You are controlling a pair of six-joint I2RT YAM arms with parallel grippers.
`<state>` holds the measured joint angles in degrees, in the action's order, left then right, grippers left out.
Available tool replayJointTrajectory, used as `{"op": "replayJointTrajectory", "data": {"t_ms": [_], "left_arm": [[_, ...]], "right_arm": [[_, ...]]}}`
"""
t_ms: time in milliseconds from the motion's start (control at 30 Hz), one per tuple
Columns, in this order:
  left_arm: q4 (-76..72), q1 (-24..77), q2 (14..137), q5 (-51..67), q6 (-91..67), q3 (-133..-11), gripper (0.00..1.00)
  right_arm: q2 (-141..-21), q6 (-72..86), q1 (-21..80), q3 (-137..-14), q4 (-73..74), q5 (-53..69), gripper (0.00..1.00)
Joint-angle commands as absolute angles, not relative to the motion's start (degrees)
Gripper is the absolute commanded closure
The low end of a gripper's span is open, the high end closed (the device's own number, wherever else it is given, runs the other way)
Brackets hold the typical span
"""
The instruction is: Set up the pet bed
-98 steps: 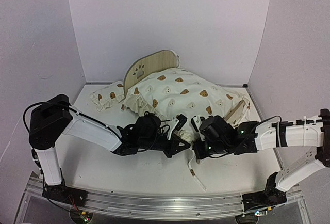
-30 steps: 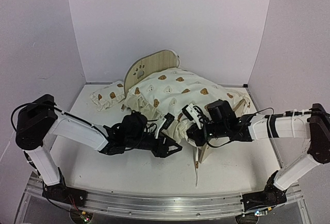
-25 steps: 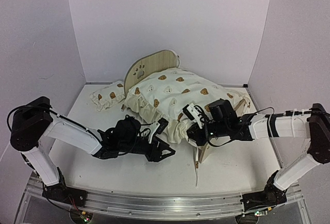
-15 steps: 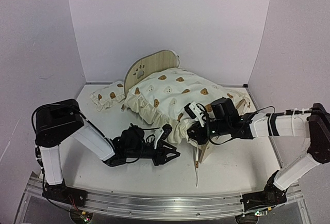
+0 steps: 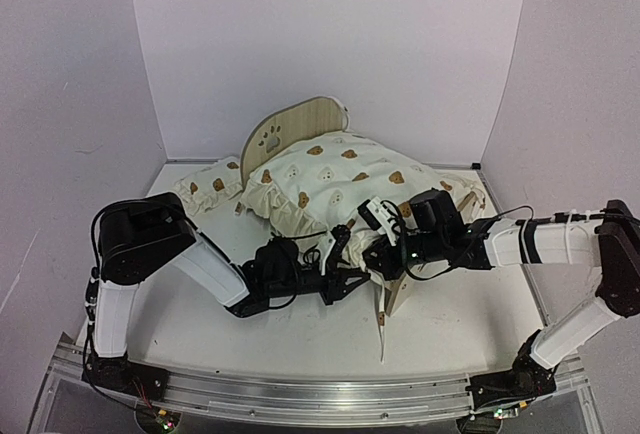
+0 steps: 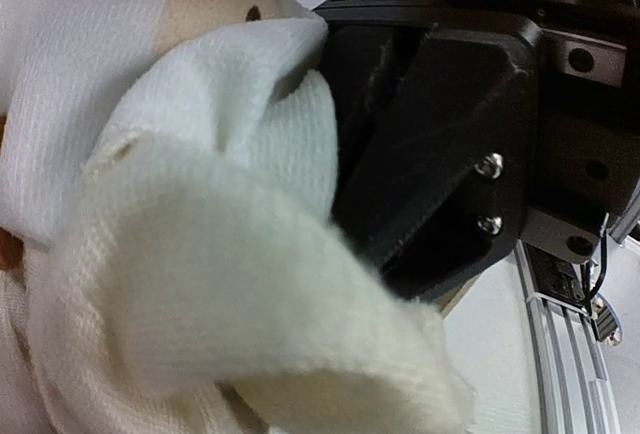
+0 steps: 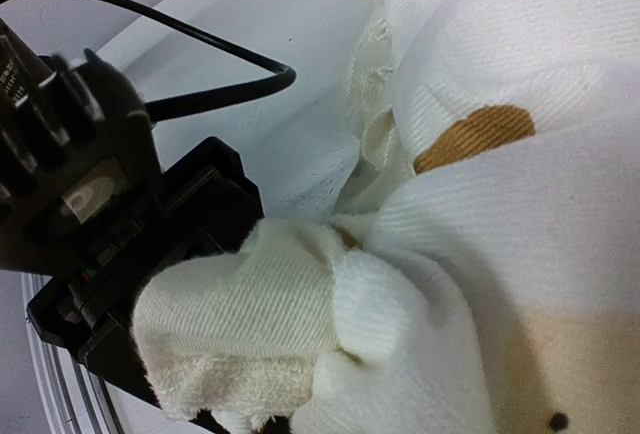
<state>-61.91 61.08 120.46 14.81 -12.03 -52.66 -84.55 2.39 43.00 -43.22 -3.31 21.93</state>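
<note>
The pet bed's rounded plywood headboard [image 5: 296,124] with its paw cutout stands at the back. The bear-print cushion [image 5: 350,179] lies heaped over the rest of the frame. A light wooden board [image 5: 397,296] pokes out under the cushion's front edge. My right gripper [image 5: 380,257] is shut on that ruffled front edge [image 7: 250,314]. My left gripper [image 5: 345,272] presses into the same ruffle [image 6: 200,284] from the left, close to the right gripper's black body [image 6: 450,154]. Fabric hides the left fingers.
The small bear-print pillow [image 5: 210,186] lies at the back left beside the headboard. A loose cushion tie [image 5: 382,339] trails toward the near edge. White walls close in the back and both sides. The left gripper's black body and cable [image 7: 120,234] fill the right wrist view's left side.
My left gripper has moved away to the left and come back to the cushion's front ruffle beside the right gripper. The right gripper has held its place on the cushion.
</note>
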Motion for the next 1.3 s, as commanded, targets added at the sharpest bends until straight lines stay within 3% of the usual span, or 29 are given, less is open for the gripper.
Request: {"op": "replayJointTrajectory", "data": {"t_ms": [0,200,433,633,733,833,1067,1267], "left_arm": [[-65.2,61.2,121.69,11.51,-9.84,-55.38,0.67],[-64.28,61.17,122.53,11.14,-9.0,-56.6,0.7],[-63.72,61.17,122.21,9.67,-6.97,-56.85,0.66],[-63.57,61.09,120.22,9.9,-5.72,-55.2,0.92],[-63.35,61.12,119.23,9.8,-5.63,-53.21,1.0],[-62.68,61.25,117.51,10.49,-6.18,-50.01,1.0],[-55.95,61.71,111.67,16.58,-9.6,-45.64,1.0],[-46.32,62.41,109.86,23.07,-9.49,-45.8,1.0]], "right_arm": [[-83.33,3.87,42.89,-42.52,-2.15,23.64,1.0],[-83.14,3.78,42.89,-42.8,-2.06,24.08,1.0],[-83.25,3.69,42.89,-42.76,-2.09,24.87,1.0],[-83.32,3.56,42.93,-42.8,-1.9,25.1,1.0],[-83.32,3.52,42.93,-43.18,-1.28,25.18,1.0],[-83.01,4.25,42.89,-44.17,1.39,24.24,1.0],[-80.54,12.16,43.74,-50.39,18.41,19.36,0.75],[-75.55,15.62,44.44,-56.03,41.61,12.32,0.53]]}}
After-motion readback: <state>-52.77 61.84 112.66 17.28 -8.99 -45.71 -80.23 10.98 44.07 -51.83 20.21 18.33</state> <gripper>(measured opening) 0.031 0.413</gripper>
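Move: The quilt's bunched tie and corner cloth lie just at the left fingertips, about 1 cm ahead of the left hand and 1 cm lower; the right fingers, still shut, are already on that cloth. From the left hand, the tie's hanging end lies some 8 cm back, 4 cm to the right and 8 cm lower. The footboard's near corner is about 4 cm back, 7 cm right and 6 cm below it, and the quilt's middle roughly 22 cm ahead and 4 cm left, at about its height. The bunched tie cloth is pinched by the left fingers, which ease about 1 cm forward and down and shut from about a third open; the left hand then draws back and to the left about 5 cm, away from the right gripper. The right hand holds nearly still until late, then opens to nearly half, lets go and backs off about 3 cm right, back and up. ##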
